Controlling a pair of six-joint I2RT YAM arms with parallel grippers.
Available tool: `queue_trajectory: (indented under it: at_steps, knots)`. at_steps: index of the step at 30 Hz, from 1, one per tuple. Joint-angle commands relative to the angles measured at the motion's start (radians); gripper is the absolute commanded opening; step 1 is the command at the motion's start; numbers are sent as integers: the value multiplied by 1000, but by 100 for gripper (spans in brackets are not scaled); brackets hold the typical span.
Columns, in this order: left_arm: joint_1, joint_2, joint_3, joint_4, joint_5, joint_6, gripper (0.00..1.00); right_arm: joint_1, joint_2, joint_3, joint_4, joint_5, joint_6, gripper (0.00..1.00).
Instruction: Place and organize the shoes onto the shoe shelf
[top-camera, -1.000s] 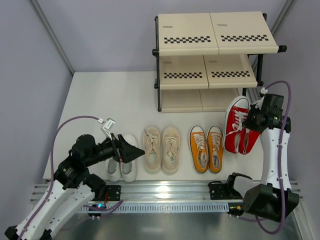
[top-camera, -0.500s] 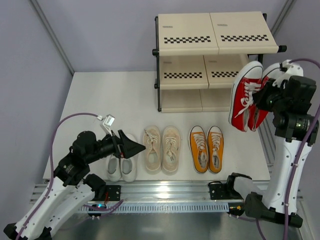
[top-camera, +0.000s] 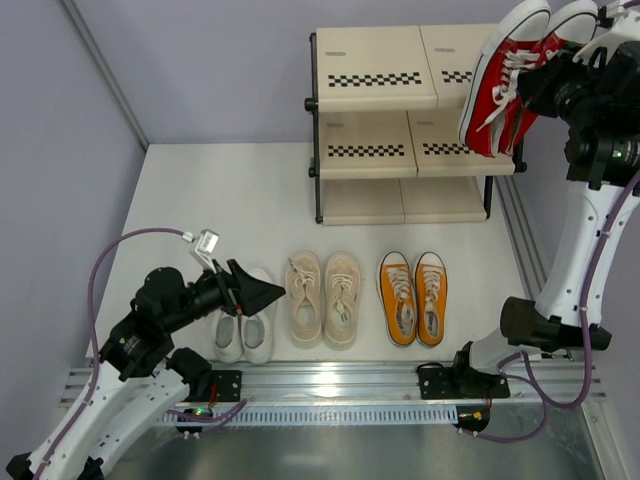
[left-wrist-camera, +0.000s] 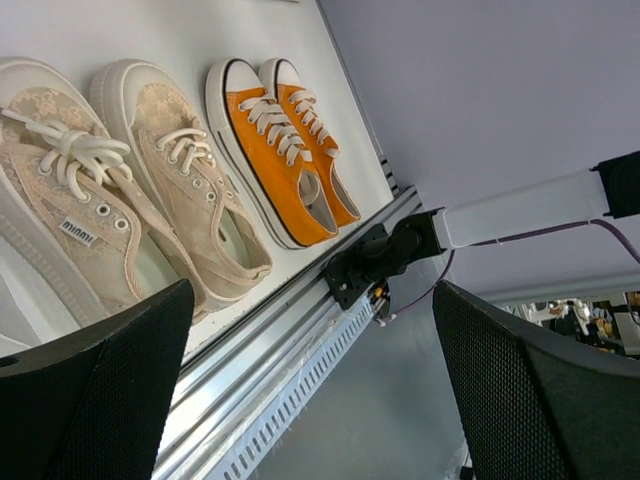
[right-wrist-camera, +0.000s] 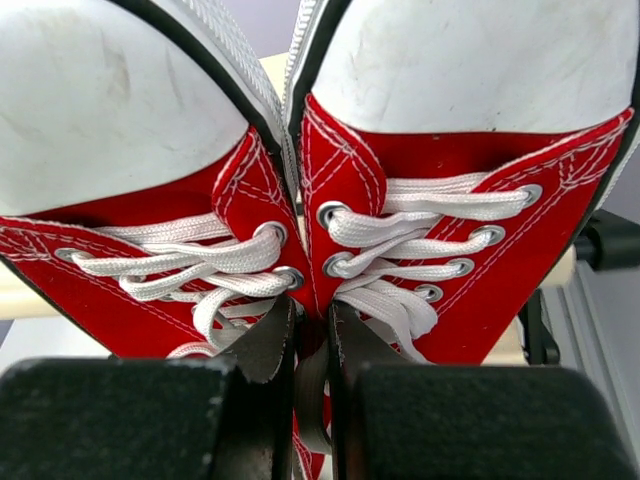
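The red shoes hang as a pair, toes up, in front of the right end of the shoe shelf, level with its top tier. My right gripper is shut on their two inner sides, just below the white laces. On the table stand the orange-yellow pair, the cream-beige pair and the white pair. My left gripper hovers open over the white pair, with nothing between its fingers. The left wrist view shows the beige shoes and the orange shoes.
An aluminium rail runs along the near table edge and carries both arm bases. Purple walls close in the left, back and right. The shelf's two lower tiers carry no shoes.
My right arm has lifted the red pair from the table beside the orange shoes up to the shelf's top tier. The left gripper has hardly moved.
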Motion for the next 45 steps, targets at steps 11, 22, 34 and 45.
queue_trajectory:
  at_steps: [11,22,34,45]
  knots:
    - [-4,-54,9,-30,-70,-9,100,60,72,204,358,-53,57,4]
    - [-4,-12,18,-10,-65,-2,100,76,43,213,373,4,20,4]
    - [-4,-45,37,-63,-113,8,100,106,178,279,483,67,-1,4]
    - [-4,-49,35,-79,-125,8,100,157,282,288,450,110,-70,4]
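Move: My right hand already holds the red shoes by their laced uppers, toes up. The middle of the top shelf's right half lies about 12 cm ahead of it, 6 cm left and some 10 cm below. The left half of that shelf is as far ahead but 28 cm left; the middle shelf's right half is roughly 12 cm ahead, 5 cm left and 32 cm down. From my idle left hand the target is about 37 cm ahead, 48 cm right and 16 cm higher. With my right hand I keep the pinch on both red shoes and carry them forward about 5 cm towards the top shelf's right half, ease back slightly while climbing some 6 cm and drifting 3 cm left, then push forward again over the board. On the way I tip the fingers upward by roughly 15 degrees. ##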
